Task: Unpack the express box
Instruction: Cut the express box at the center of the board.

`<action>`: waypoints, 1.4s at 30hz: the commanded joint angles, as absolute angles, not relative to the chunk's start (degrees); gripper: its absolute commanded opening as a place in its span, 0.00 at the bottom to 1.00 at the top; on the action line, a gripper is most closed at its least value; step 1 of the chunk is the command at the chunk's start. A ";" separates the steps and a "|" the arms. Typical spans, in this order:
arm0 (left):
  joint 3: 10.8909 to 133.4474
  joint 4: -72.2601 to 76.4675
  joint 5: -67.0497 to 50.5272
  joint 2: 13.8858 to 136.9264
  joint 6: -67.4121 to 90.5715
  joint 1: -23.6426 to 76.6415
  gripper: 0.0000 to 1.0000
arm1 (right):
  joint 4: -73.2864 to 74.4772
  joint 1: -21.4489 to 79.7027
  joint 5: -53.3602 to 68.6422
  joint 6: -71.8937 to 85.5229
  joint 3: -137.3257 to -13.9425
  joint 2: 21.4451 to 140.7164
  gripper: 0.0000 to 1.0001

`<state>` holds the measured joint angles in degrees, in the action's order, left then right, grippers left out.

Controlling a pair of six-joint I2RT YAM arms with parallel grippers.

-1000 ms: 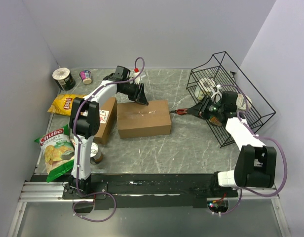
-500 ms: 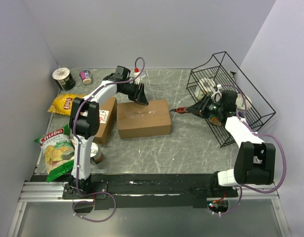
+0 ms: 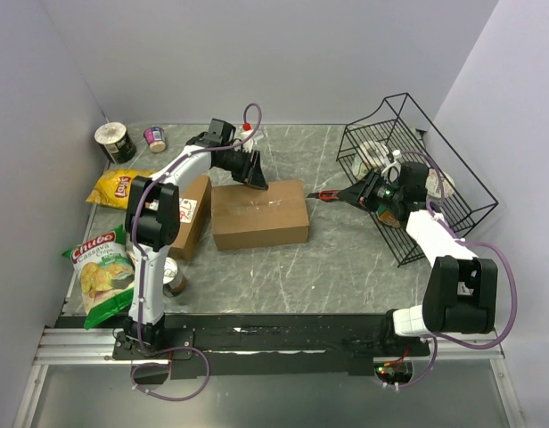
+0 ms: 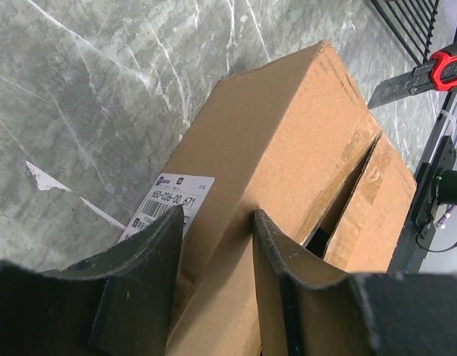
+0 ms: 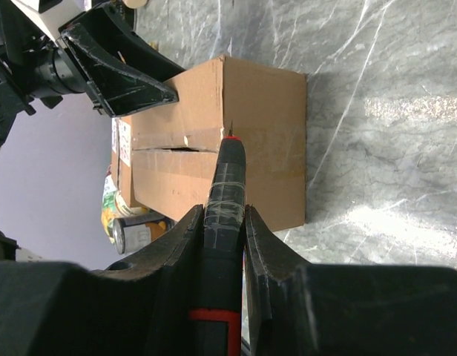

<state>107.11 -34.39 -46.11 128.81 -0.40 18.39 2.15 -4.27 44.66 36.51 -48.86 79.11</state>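
The express box [image 3: 259, 214], plain brown cardboard, lies mid-table. Its top seam [image 4: 346, 199] gapes part-way along. My left gripper [image 3: 254, 181] bears on the box's far top edge. Its fingers [image 4: 158, 245] sit astride that ridge, one on the labelled side, one on the top, with cardboard filling the gap. My right gripper [image 3: 360, 193] hovers right of the box, shut on a black-and-red box cutter [image 5: 225, 182]. The cutter's tip points at the box's right end, level with the seam, a short way off it.
A tilted black wire basket [image 3: 435, 192] stands behind my right arm. A smaller labelled carton [image 3: 192, 214] lies against the box's left side. Farther left are a green crisp bag [image 3: 102, 272], a yellow bag [image 3: 118, 185], a can [image 3: 175, 282] and two cups [image 3: 116, 141].
My right gripper has carried the cutter slightly toward the back of the table, its tip still short of the box. The left arm and the box have not moved.
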 commanded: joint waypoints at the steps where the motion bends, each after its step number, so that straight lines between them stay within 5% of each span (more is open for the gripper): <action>1: 103.01 -35.60 -23.56 137.11 -6.24 19.69 0.01 | -1.75 -3.78 46.40 37.18 -49.75 76.90 0.00; 32: 105.03 -35.33 -14.24 139.48 -2.99 19.95 0.01 | 11.51 -0.70 61.69 28.92 -45.35 70.67 0.00; 42: 105.82 -34.98 -14.32 139.22 -2.37 19.95 0.01 | 41.37 -1.49 63.11 8.54 -53.08 68.64 0.00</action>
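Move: The box I am cutting has its middle about 23 cm to the left of my right hand, some 4 cm ahead and 12 cm lower; the knife in that hand reaches to its right end. A second box lies roughly 19 cm left of it and level with it. The wire rack stands about 17 cm right of my right hand and 14 cm ahead. For my left hand the box's middle is some 7 cm back, straight below by 5 cm. I keep my left fingertips on the box's far top edge, bracing it almost without moving. With the knife still gripped in my right hand, I draw the blade back along the box's right end, past the middle seam, about 7 cm, slowly at first and quickly at the end, edging slightly left while the hand swings some 15 degrees counter-clockwise. ##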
